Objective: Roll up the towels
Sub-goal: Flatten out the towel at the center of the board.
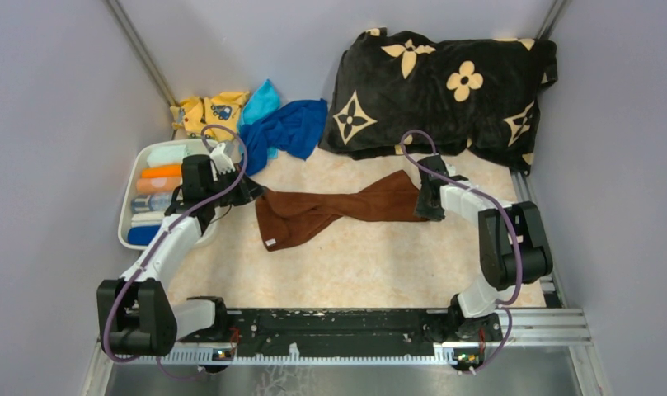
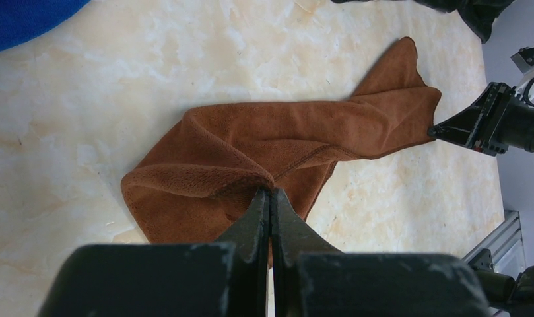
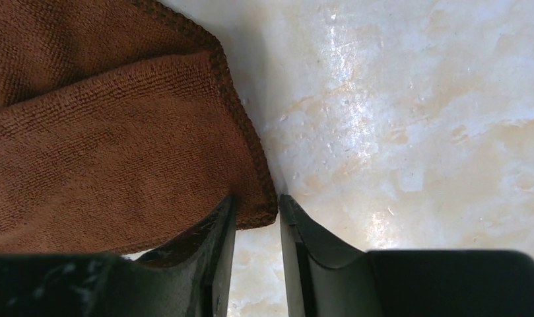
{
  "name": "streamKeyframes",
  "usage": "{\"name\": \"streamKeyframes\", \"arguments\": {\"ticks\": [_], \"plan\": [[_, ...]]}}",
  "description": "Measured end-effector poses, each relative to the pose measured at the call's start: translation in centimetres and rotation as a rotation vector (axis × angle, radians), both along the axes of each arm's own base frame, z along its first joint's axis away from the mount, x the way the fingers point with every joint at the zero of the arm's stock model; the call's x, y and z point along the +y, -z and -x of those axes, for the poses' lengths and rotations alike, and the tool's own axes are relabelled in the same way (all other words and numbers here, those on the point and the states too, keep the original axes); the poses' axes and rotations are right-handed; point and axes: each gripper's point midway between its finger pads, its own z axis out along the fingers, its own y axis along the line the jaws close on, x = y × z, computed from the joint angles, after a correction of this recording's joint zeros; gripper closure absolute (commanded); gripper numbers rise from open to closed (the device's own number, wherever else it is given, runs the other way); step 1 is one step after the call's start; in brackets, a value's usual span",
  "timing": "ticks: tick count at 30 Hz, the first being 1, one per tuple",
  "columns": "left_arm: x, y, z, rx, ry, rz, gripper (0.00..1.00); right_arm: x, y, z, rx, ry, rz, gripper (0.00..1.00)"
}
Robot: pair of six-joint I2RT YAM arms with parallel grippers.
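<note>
The brown towel lies twisted lengthwise across the middle of the table, between the two grippers. My left gripper is shut on a fold at the towel's left end; from above it sits at that end. My right gripper is at the towel's right end; its jaws stand a narrow gap apart with the towel's hemmed corner between the tips. The dark blue towel and the light cyan towel lie crumpled at the back left.
A white basket with several rolled cloths stands at the left, beside the left arm. A yellow printed cloth lies in the back left corner. A big black flowered pillow fills the back right. Grey walls enclose the table.
</note>
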Motion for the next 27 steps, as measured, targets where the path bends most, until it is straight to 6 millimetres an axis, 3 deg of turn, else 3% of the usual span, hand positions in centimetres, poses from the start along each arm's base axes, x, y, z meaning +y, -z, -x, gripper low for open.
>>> {"name": "streamKeyframes", "arguments": {"ticks": [10,16,19,23,27], "plan": [[0.3,0.3,-0.1,0.009,-0.020,-0.013,1.00,-0.2,0.0,-0.1,-0.014,0.012,0.000,1.00],[1.3,-0.4,-0.5,0.012,-0.080,-0.040,1.00,-2.0,-1.4,0.5,0.012,0.030,0.026,1.00],[1.8,-2.8,-1.4,-0.039,-0.119,-0.043,1.00,-3.3,-5.0,-0.8,-0.049,0.041,0.039,1.00],[2.2,-7.5,-2.2,-0.144,-0.151,-0.039,1.00,-4.2,-12.7,-3.1,-0.233,0.028,0.046,1.00],[2.4,-12.8,-1.1,-0.269,-0.164,-0.024,1.00,-4.4,-19.1,-2.8,-0.382,0.003,0.050,1.00]]}}
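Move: The brown towel's near right corner lies practically at the right fingertips, between the parted pads; the towel's far right corner is about 13 cm farther out and 6 cm left of that hand, the black blanket's middle roughly 29 cm ahead and 3 cm to the right. The left hand, already holding the other end aloft, has that near right corner some 38 cm to its right, 2 cm back and 14 cm below; from it the blue towel lies about 22 cm ahead and 2 cm right, the white bin 23 cm left and 5 cm ahead, both well below. The right fingers close and pinch the brown towel's near right corner, then that hand draws outward to its right about 4 cm while climbing fast, close to 20 cm above the board, its fingertips tipping up some 20 degrees. The left hand keeps its shut grip on the opposite end, eases a little to its left and then rises as well, roughly 13 cm, tilting up and turning slightly counter-clockwise, so the two hands pull apart as they lift. ##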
